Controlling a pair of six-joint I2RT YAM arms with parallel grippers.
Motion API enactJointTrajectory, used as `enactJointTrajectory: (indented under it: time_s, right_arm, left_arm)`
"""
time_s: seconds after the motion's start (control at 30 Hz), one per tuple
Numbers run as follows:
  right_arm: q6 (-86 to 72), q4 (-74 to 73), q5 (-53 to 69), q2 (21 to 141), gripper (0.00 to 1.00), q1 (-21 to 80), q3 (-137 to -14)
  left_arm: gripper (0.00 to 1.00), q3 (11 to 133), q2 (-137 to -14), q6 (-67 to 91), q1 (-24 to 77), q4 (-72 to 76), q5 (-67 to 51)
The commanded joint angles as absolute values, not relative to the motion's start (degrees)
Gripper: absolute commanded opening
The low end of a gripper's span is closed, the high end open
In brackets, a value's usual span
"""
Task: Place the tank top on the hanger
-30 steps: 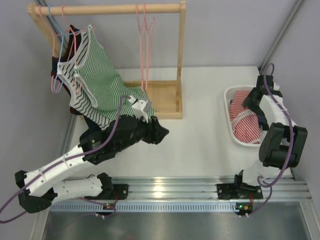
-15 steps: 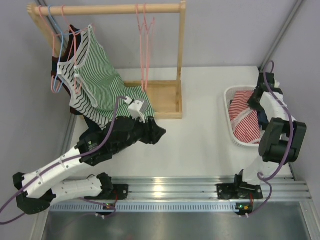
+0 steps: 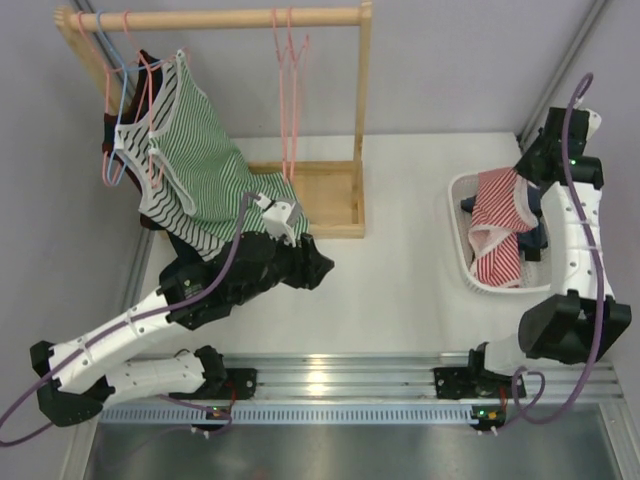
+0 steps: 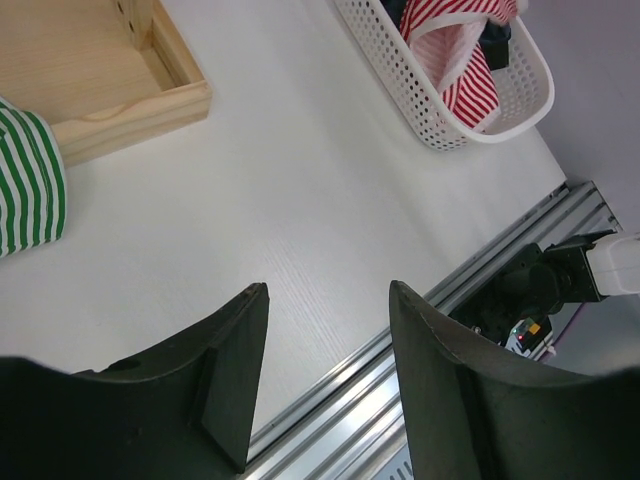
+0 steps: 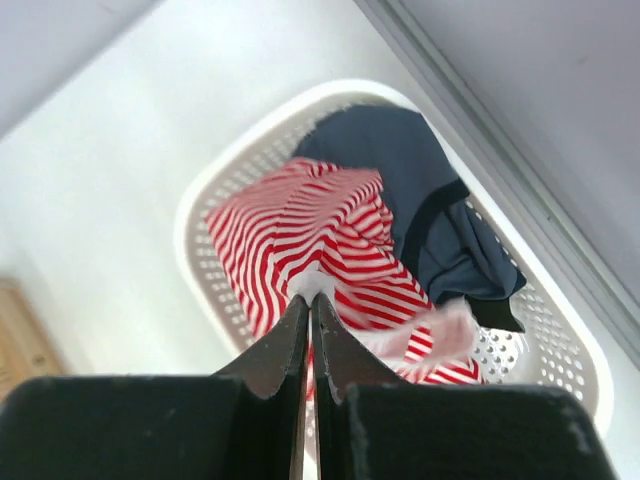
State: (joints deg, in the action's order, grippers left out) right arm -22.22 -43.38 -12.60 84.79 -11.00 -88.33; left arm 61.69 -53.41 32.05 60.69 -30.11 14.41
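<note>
The red-and-white striped tank top (image 3: 497, 225) hangs from my right gripper (image 3: 524, 178), partly lifted above the white basket (image 3: 463, 262); its lower part is still in the basket. In the right wrist view my right gripper (image 5: 310, 298) is shut on the white trim of the tank top (image 5: 330, 240). My left gripper (image 4: 325, 290) is open and empty over the bare table, in the top view (image 3: 322, 262) near the wooden rack base. Two pink hangers (image 3: 291, 90) hang free on the wooden rod. The tank top also shows in the left wrist view (image 4: 450, 50).
A dark blue garment (image 5: 440, 190) lies in the basket. A green-and-white striped top (image 3: 195, 160) and other hangers, pink and light blue (image 3: 122, 80), hang at the rod's left end. The wooden rack base (image 3: 325, 195) stands behind my left gripper. A metal rail (image 3: 330, 375) runs along the near edge.
My right arm has risen and moved back, pulling the tank top up out of the basket. My left arm has barely moved.
</note>
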Motion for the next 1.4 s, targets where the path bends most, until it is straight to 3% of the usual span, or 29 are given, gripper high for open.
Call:
enactJointTrajectory:
  time_s: [0.0,0.33,0.47,0.8,1.03,1.1,1.13,1.2,1.23,1.37]
  right_arm:
    - [-21.1,-48.8,-14.8,79.7,0.0,-6.2,-95.7]
    - [-21.1,-57.0,-21.5,78.3,0.0,11.1,-117.2]
    - [-21.1,-57.7,-21.1,77.4,0.0,18.3,-119.6]
    - [-27.3,-47.9,-21.8,76.6,0.0,42.8,-94.8]
    - [-31.7,-40.1,-18.5,86.1,0.0,53.5,-85.9]
    - [-32.4,-37.6,-18.1,85.6,0.25,53.5,-82.8]
    - [-32.7,-36.9,-18.5,84.4,0.48,53.5,-82.1]
    - [-33.3,-37.0,-21.2,83.2,0.66,53.5,-81.4]
    - [-33.7,-38.6,-22.4,81.6,0.73,53.4,-81.2]
    - [-37.7,-40.6,-27.3,74.7,0.76,53.4,-76.8]
  left_arm:
    - [0.56,62.7,-54.1,31.7,60.6,-28.6,14.4]
    - [0.55,63.3,-55.5,31.6,60.5,-27.9,14.8]
    - [0.55,64.1,-55.6,31.1,60.6,-28.4,15.3]
    - [0.55,62.7,-53.7,32.3,60.6,-29.3,17.7]
    - [0.55,60.7,-47.8,35.1,60.6,-31.7,26.3]
    - [0.56,60.0,-47.6,35.2,60.5,-32.6,26.7]
    - [0.56,59.7,-47.8,35.3,60.6,-33.0,26.5]
    - [0.57,57.6,-49.0,35.2,60.5,-32.1,24.1]
    - [0.58,56.6,-49.7,35.2,60.6,-30.8,21.5]
    - [0.59,51.9,-55.4,35.0,60.6,-25.7,15.6]
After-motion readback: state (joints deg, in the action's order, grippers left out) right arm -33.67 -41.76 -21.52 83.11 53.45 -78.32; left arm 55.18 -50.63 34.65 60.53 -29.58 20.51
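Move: Some 38 cm to the left of the right hand, which still holds the red-striped tank top by one edge, and about 13 cm back and 19 cm below, lies the bare table spot where the top is taken. The rack base stands beyond it, its middle roughly 47 cm left and 3 cm ahead of the hand. The basket is about 5 cm back, 1 cm right, 18 cm below; its dark-blue cloth some 7 cm right, 3 cm back. From the left hand, the spot is about 9 cm ahead, 5 cm right, 22 cm below. Swinging about 40 cm left and some 13 cm back in a high arc, the right hand first rises about 20 cm with the tank top pinched, then sinks about 27 cm towards the table in front of the rack. It turns roughly 50 degrees counter-clockwise, opens wide to let go, and eases slightly up and right. The left hand, fingers still half open, shifts about 4 cm left, then drops and comes partway back. ##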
